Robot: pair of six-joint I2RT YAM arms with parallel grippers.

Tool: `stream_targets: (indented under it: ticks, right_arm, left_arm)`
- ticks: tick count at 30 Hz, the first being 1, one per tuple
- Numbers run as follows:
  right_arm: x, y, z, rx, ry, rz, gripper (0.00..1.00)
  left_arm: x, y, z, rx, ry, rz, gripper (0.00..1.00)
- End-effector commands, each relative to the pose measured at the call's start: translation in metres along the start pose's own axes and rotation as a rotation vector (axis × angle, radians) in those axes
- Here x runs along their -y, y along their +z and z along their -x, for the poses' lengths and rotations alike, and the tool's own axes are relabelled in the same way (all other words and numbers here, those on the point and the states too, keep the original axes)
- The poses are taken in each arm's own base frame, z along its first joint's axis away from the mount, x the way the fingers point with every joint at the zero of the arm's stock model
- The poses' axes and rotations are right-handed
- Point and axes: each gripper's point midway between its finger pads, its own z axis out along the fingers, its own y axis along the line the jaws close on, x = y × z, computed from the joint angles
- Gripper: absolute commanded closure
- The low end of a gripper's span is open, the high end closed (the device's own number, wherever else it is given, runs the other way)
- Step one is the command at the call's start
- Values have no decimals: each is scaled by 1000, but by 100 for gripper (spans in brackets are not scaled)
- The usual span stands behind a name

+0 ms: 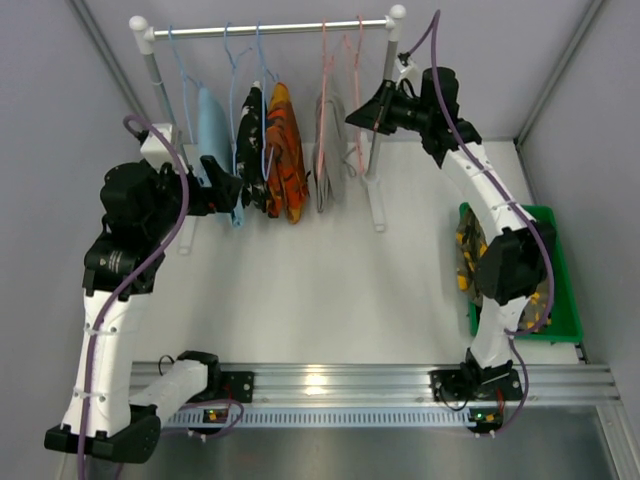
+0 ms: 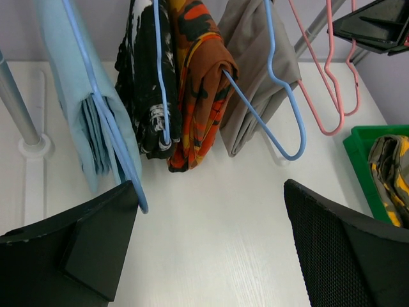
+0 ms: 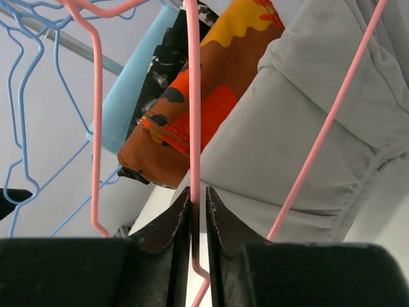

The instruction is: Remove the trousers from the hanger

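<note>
The camouflage trousers (image 1: 464, 256) lie bunched in the green bin (image 1: 565, 300) at the right, partly hidden under my right arm; the left wrist view shows them there too (image 2: 391, 173). The pink hanger (image 3: 193, 96) hangs bare from the rail (image 1: 270, 28). My right gripper (image 3: 198, 192) stands at its lower part, jaws nearly together on the wire, which touches the left pad with a hairline gap at the right one. My left gripper (image 2: 209, 192) is wide open and holds nothing, high over the table in front of the hanging clothes.
On blue hangers hang a light-blue garment (image 1: 212, 130), a black-and-white one (image 1: 252, 140), a bright orange-and-black one (image 1: 285, 150) and a plain grey one (image 1: 328, 150). A second pink hanger (image 3: 97, 128) hangs beside the gripped one. The rack's posts (image 1: 377, 190) stand on the table.
</note>
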Motion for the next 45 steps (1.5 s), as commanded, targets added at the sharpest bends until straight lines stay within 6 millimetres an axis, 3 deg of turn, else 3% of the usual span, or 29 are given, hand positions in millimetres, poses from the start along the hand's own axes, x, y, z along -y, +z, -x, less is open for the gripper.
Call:
stream_targets:
  ticks: [1, 2, 3, 6, 7, 8, 10, 11, 12, 13, 14, 15, 17, 18, 19, 20, 21, 22, 23, 24, 25, 29, 33, 38, 45]
  right_arm:
    - [-18, -9, 16, 54, -77, 55, 86]
    - [-13, -9, 11, 44, -72, 43, 81]
    - [-14, -11, 10, 43, -79, 40, 69]
    - [-16, -22, 6, 48, -99, 22, 47]
    - [-26, -31, 8, 61, -113, 23, 41]
    - [-21, -35, 1, 53, -115, 5, 35]
    - [-36, -56, 7, 100, -144, -14, 18]
    - [-27, -60, -6, 83, -137, -39, 11]
    - [-44, -78, 1, 130, -171, -35, 2]
    - [-48, -88, -1, 140, -182, -42, 1]
    - [-39, -93, -15, 127, -183, -69, 0]
    - [-54, -114, -9, 183, -223, -80, 1]
    - [-43, -130, -28, 180, -254, -128, 1]
    - [-55, -150, -25, 225, -290, -141, 0]
    - [-54, -160, -31, 233, -302, -158, 0]
    - [-37, -166, -46, 213, -305, -199, 0]
    - [-46, -186, -45, 257, -335, -212, 1]
    - [-44, -193, -51, 261, -347, -225, 1]
    - [-31, -197, -67, 228, -356, -252, 1]
    - [-39, -209, -72, 244, -383, -243, 1]
    - [-31, -210, -86, 218, -382, -249, 1]
    - [-24, -223, -109, 200, -381, -267, 1]
    - [-20, -248, -112, 281, -423, -335, 1]
    - [6, -267, -125, 319, -484, -413, 1]
    - [6, -288, -120, 382, -535, -436, 1]
  left_arm:
    - [6, -4, -1, -39, 36, -37, 1]
    - [5, -5, -6, -68, 41, -34, 1]
    - [4, -3, -10, -86, 46, -35, 1]
    - [-1, -1, -17, -140, 72, -18, 1]
    - [1, 0, -16, -148, 84, -28, 1]
    - [-1, -1, -15, -153, 99, -25, 1]
    - [-1, -2, -18, -181, 119, -30, 1]
    - [-1, -4, -15, -177, 143, -29, 1]
    - [-4, -6, -18, -192, 153, -17, 1]
    - [-6, -7, -18, -192, 164, -10, 1]
    - [-8, -8, -18, -194, 182, -1, 1]
    - [-11, -9, -19, -196, 185, 14, 1]
    - [-19, -11, -20, -198, 199, 54, 1]
    - [-22, -11, -20, -196, 202, 70, 1]
    - [-24, -13, -20, -192, 207, 82, 1]
    - [-28, -14, -20, -191, 212, 104, 1]
    - [-30, -14, -25, -197, 213, 111, 1]
    - [-31, -17, -25, -191, 216, 114, 1]
    - [-31, -18, -26, -188, 213, 114, 1]
    - [-31, -17, -32, -198, 210, 109, 1]
    - [-30, -20, -31, -186, 208, 108, 1]
    - [-31, -21, -31, -179, 188, 118, 1]
    - [-37, -25, -29, -178, 198, 157, 1]
    - [-54, -37, -35, -162, 267, 228, 1]
    - [-68, -51, -39, -130, 299, 307, 1]
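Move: My right fingers are still round a wire of the empty pink hanger. The rail it hangs from is about 20 cm above my right hand and some 7 cm farther out. The grey trousers hang about 7 cm to the left, 3 cm nearer and 9 cm lower, the right post some 6 cm to the right and 3 cm farther out. From my left hand, that spot of rail is about 25 cm ahead, 27 cm right and 17 cm up. I spread my right fingers wide to let go of the pink hanger, dipping about 3 cm. Then I pull that hand back and to the right, roughly 23 cm and 20 cm, away from the rack towards the green tub, swinging the fingers clockwise and tilting them up. My open left hand eases left, down and back, rolling its left side up some 20 degrees. ##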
